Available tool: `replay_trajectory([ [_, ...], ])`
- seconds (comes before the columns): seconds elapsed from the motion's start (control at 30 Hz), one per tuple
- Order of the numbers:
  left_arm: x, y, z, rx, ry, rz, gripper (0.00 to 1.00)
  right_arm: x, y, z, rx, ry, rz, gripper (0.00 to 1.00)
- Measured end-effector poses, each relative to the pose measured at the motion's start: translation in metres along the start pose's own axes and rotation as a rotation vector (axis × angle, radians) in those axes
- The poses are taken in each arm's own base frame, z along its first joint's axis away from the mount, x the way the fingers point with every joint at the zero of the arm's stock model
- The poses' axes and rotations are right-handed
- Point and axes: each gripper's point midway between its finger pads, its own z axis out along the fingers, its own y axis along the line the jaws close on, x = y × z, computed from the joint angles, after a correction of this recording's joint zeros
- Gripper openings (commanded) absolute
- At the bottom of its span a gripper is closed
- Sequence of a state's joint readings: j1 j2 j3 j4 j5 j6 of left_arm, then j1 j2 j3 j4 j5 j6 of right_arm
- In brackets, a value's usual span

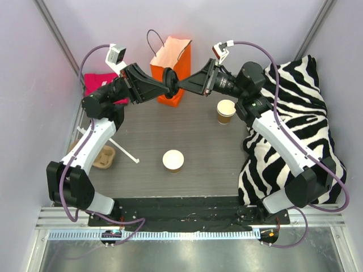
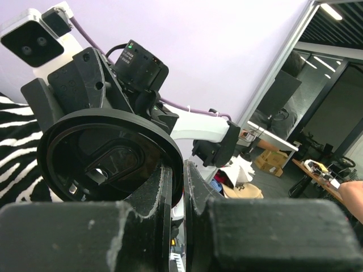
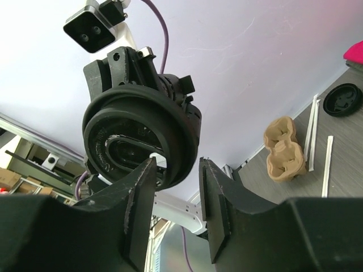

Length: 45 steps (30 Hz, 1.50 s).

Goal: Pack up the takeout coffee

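Note:
A round black plastic lid (image 1: 169, 79) hangs on edge in the air in front of the orange bag (image 1: 170, 62). My left gripper (image 1: 166, 85) is shut on the lid's rim (image 2: 108, 150). My right gripper (image 1: 181, 86) faces it from the right, and its jaws stand apart on either side of the lid's (image 3: 142, 139) edge. The left finger overlaps the lid and the right finger (image 3: 214, 204) is clear of it. Two lidless kraft cups stand on the table, one (image 1: 226, 110) under the right arm and one (image 1: 173, 160) near the middle.
A moulded cardboard cup tray (image 1: 104, 157) and white straws (image 1: 126, 151) lie at the left. A pink cloth (image 1: 97, 84) is at the back left, and a zebra-print cloth (image 1: 300, 124) covers the right side. A second black lid (image 3: 342, 100) lies on the table.

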<state>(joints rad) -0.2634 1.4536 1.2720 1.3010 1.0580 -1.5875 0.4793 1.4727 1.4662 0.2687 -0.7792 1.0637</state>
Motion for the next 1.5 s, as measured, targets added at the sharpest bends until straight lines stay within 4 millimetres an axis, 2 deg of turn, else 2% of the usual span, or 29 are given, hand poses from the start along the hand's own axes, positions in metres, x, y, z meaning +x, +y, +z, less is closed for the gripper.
replay_trajectory([
  [0.2, 0.004, 0.001, 0.0, 0.001, 0.01, 0.003, 0.0, 0.005, 0.004, 0.006, -0.013, 0.015, 0.011, 0.31],
  [0.27, 0.004, 0.001, 0.0, 0.001, 0.011, 0.011, 0.0, 0.006, 0.004, 0.007, -0.014, 0.018, 0.013, 0.1],
  [0.3, 0.004, 0.002, 0.0, 0.001, 0.011, 0.013, 0.07, 0.006, 0.003, 0.007, -0.013, 0.018, 0.013, 0.03],
  [0.33, 0.004, 0.001, 0.0, 0.003, 0.012, 0.02, 0.12, 0.006, 0.002, 0.007, -0.008, 0.018, 0.017, 0.01],
  [0.37, 0.005, 0.002, 0.0, 0.003, 0.014, 0.02, 0.18, 0.006, 0.002, 0.007, -0.005, 0.019, 0.019, 0.01],
  [0.4, 0.006, 0.002, -0.001, 0.002, 0.018, 0.019, 0.33, 0.007, 0.001, 0.007, 0.001, 0.019, 0.016, 0.01],
  [0.47, 0.009, 0.003, -0.002, -0.002, 0.019, 0.028, 0.42, 0.007, 0.0, 0.007, 0.019, 0.029, 0.006, 0.01],
  [0.53, 0.016, 0.007, -0.007, -0.029, 0.032, 0.02, 0.55, 0.006, -0.001, 0.007, 0.038, 0.039, -0.024, 0.01],
  [0.57, 0.024, 0.011, -0.012, -0.066, 0.048, -0.003, 0.59, 0.006, -0.003, 0.006, 0.052, 0.044, -0.04, 0.01],
  [0.6, 0.025, 0.014, -0.015, -0.084, 0.053, -0.004, 0.7, 0.006, -0.004, 0.005, 0.063, 0.05, -0.052, 0.01],
  [0.67, 0.03, 0.026, -0.03, -0.189, 0.079, -0.002, 0.78, 0.009, -0.011, 0.001, 0.099, 0.072, -0.085, 0.01],
  [0.7, 0.028, 0.032, -0.04, -0.26, 0.081, 0.006, 0.98, 0.012, -0.016, -0.001, 0.121, 0.087, -0.097, 0.01],
  [0.9, 0.019, 0.048, -0.123, -0.652, 0.082, 0.141, 1.0, 0.04, -0.059, -0.023, 0.288, 0.233, -0.208, 0.01],
  [1.03, 0.02, 0.073, -0.176, -0.967, 0.06, 0.081, 1.0, 0.051, -0.087, -0.028, 0.386, 0.359, -0.365, 0.01],
  [1.13, 0.031, 0.096, -0.21, -1.164, 0.095, -0.036, 1.0, 0.075, -0.112, -0.028, 0.458, 0.501, -0.486, 0.01],
  [1.2, 0.048, 0.105, -0.23, -1.255, 0.124, -0.128, 1.0, 0.107, -0.133, -0.023, 0.502, 0.655, -0.582, 0.01],
  [1.3, 0.073, 0.108, -0.251, -1.341, 0.16, -0.244, 1.0, 0.154, -0.158, -0.02, 0.536, 0.865, -0.685, 0.01],
  [1.4, 0.087, 0.104, -0.261, -1.385, 0.172, -0.292, 1.0, 0.197, -0.182, -0.024, 0.554, 1.084, -0.759, 0.01],
  [1.5, 0.092, 0.1, -0.265, -1.41, 0.173, -0.303, 1.0, 0.216, -0.199, -0.032, 0.576, 1.211, -0.793, 0.01],
])
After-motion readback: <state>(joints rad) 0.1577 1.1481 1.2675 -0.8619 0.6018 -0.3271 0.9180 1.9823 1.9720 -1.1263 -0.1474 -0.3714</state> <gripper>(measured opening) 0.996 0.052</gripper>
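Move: The black lid hangs between the hands, its middle about 2 cm left, 4 cm above and 1 cm back of the right hand, and some 3 cm ahead, 1 cm right and 1 cm above the left hand pinching it. The open cup stands 8 cm back, 4 cm left and 36 cm below the right hand. From that cup, the other cup is roughly 24 cm ahead and 23 cm right, the white stick 9 cm ahead and 20 cm left. The right fingers close on the lid's rim while both hands hold nearly still; the left fingers then open wide and let go. The right hand takes the lid down about 29 cm, ending slightly back and left, swinging its fingers from pointing left to pointing down towards the open cup's mouth. The left hand withdraws down and to the left, some 18 cm sideways, tipping downward. ##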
